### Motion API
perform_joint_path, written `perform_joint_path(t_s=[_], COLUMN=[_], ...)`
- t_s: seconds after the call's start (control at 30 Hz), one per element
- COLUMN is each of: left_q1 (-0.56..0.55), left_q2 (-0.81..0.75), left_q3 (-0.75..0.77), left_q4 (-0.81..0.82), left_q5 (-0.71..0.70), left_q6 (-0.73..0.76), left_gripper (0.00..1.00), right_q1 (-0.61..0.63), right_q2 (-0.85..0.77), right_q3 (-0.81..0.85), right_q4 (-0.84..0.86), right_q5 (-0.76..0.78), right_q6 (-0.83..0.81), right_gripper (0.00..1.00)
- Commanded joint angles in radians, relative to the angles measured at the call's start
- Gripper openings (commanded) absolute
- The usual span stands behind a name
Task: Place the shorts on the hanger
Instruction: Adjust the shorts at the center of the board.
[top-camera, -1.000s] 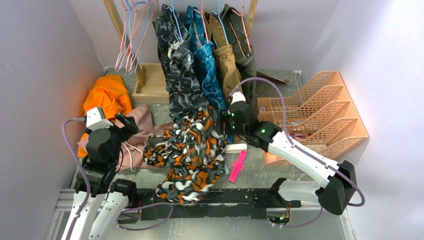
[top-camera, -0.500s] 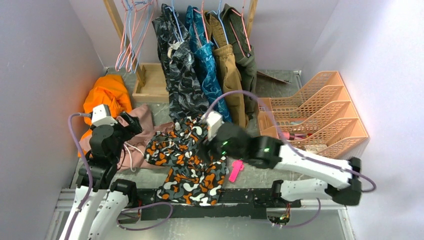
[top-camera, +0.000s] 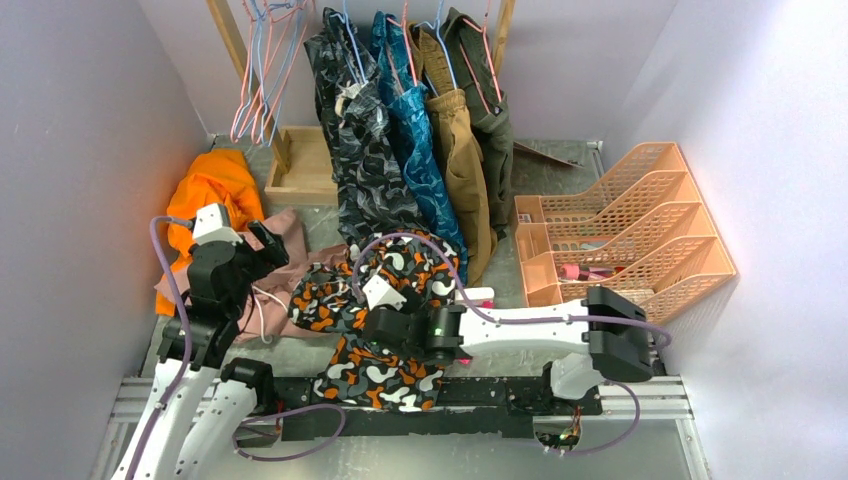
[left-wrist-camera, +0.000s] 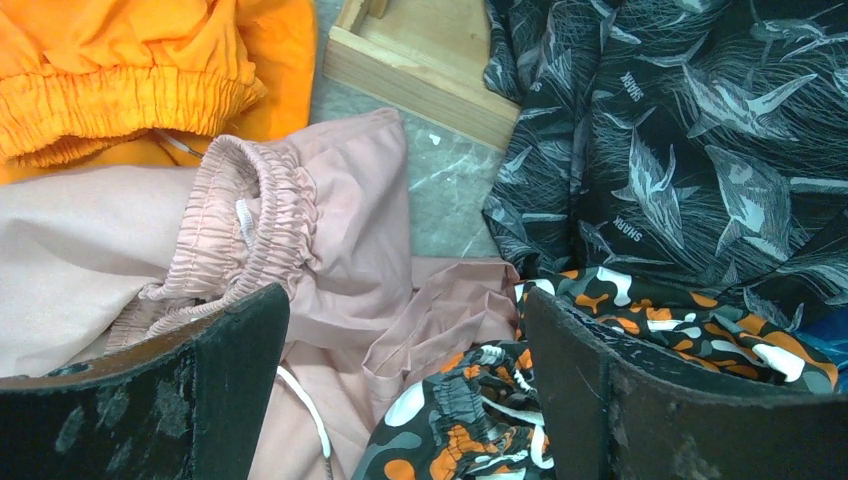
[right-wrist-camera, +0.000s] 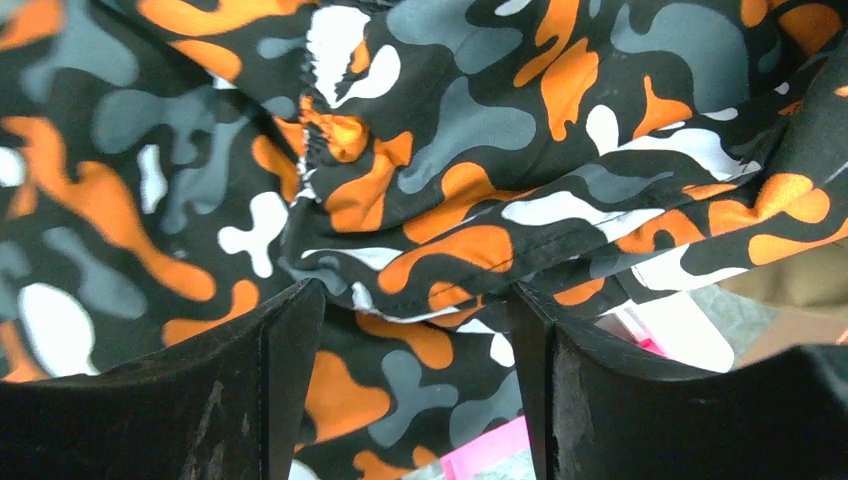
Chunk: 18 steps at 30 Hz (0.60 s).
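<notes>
The shorts (top-camera: 385, 275), in an orange, black, white and grey blotch print, lie crumpled in a heap at the table's middle front. My right gripper (top-camera: 409, 324) reaches in from the right and hovers low over the heap. Its wrist view is filled with the shorts (right-wrist-camera: 450, 150), and that gripper (right-wrist-camera: 415, 300) is open, with a fold of fabric lying loose between its fingers. My left gripper (top-camera: 265, 245) is open over the pink shorts, left of the heap; the camo shorts (left-wrist-camera: 470, 430) show at the inner edge of the gripper (left-wrist-camera: 400, 310). Bare pink wire hangers (top-camera: 241, 110) hang at the back left.
Dusty-pink shorts (top-camera: 290, 235) (left-wrist-camera: 340, 230) and an orange garment (top-camera: 210, 190) lie at the left. A wooden box (top-camera: 300, 160) sits behind them. Shark-print and other garments (top-camera: 365, 150) hang at the back. Orange file racks (top-camera: 640, 230) stand at the right. A magenta strip (right-wrist-camera: 490, 450) lies under the shorts.
My right arm swung from the back down and to the left, ending low over the shorts on the table, and its jaws widened. My left gripper shifted slightly to the right.
</notes>
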Motion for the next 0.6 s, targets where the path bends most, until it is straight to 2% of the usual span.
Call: perform_joint_path(t_s=[0.0, 0.03, 0.07, 0.23, 0.4, 0.57], left_q1=[-0.003, -0.004, -0.004, -0.004, -0.004, -0.005], left_q2=[0.006, 0.008, 0.009, 0.016, 0.026, 0.063], left_q3=[0.016, 0.017, 0.019, 0.015, -0.003, -0.006], left_q4=[0.017, 0.018, 0.018, 0.024, 0.075, 0.111], left_q5=[0.025, 0.027, 0.029, 0.054, 0.196, 0.357], left_q6=[0.012, 0.013, 0.013, 0.02, 0.054, 0.088], left_gripper=[0.91, 0.91, 0.91, 0.91, 0.9, 0.87], right_q1=[0.006, 0.005, 0.006, 0.001, -0.053, -0.221], right_q2=[0.09, 0.096, 0.095, 0.001, -0.174, -0.371], right_q3=[0.011, 0.011, 0.011, 0.039, 0.047, -0.063], right_q4=[-0.033, -0.03, -0.019, 0.033, 0.051, 0.085], right_q5=[0.124, 0.134, 0.135, 0.102, 0.098, 0.013], right_q6=[0.017, 0.02, 0.018, -0.013, -0.013, 0.025], right_gripper=[0.69, 0.65, 0.57, 0.0, 0.0, 0.0])
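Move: Just beneath the right hand, about 3 cm down and only a centimetre ahead and to its right, lies the fold of the shorts. The white box is some 12 cm to the hand's right and 1 cm ahead, with the pink tool about 12 cm right and 6 cm back; the hem of the black trousers is about 13 cm ahead and 3 cm left. From the left hand, the fold lies roughly 20 cm right, 9 cm back and 17 cm below. Dipping about 3 cm into the shorts, the right hand closes its wide-open fingers on the fold and pinches it, then rises quickly some 12 cm while easing forward, away from the table, its fingers tilting up about 20 degrees. Late on, the empty, open left hand swings about 3.5 cm right, towards the shorts, turning slightly clockwise. ##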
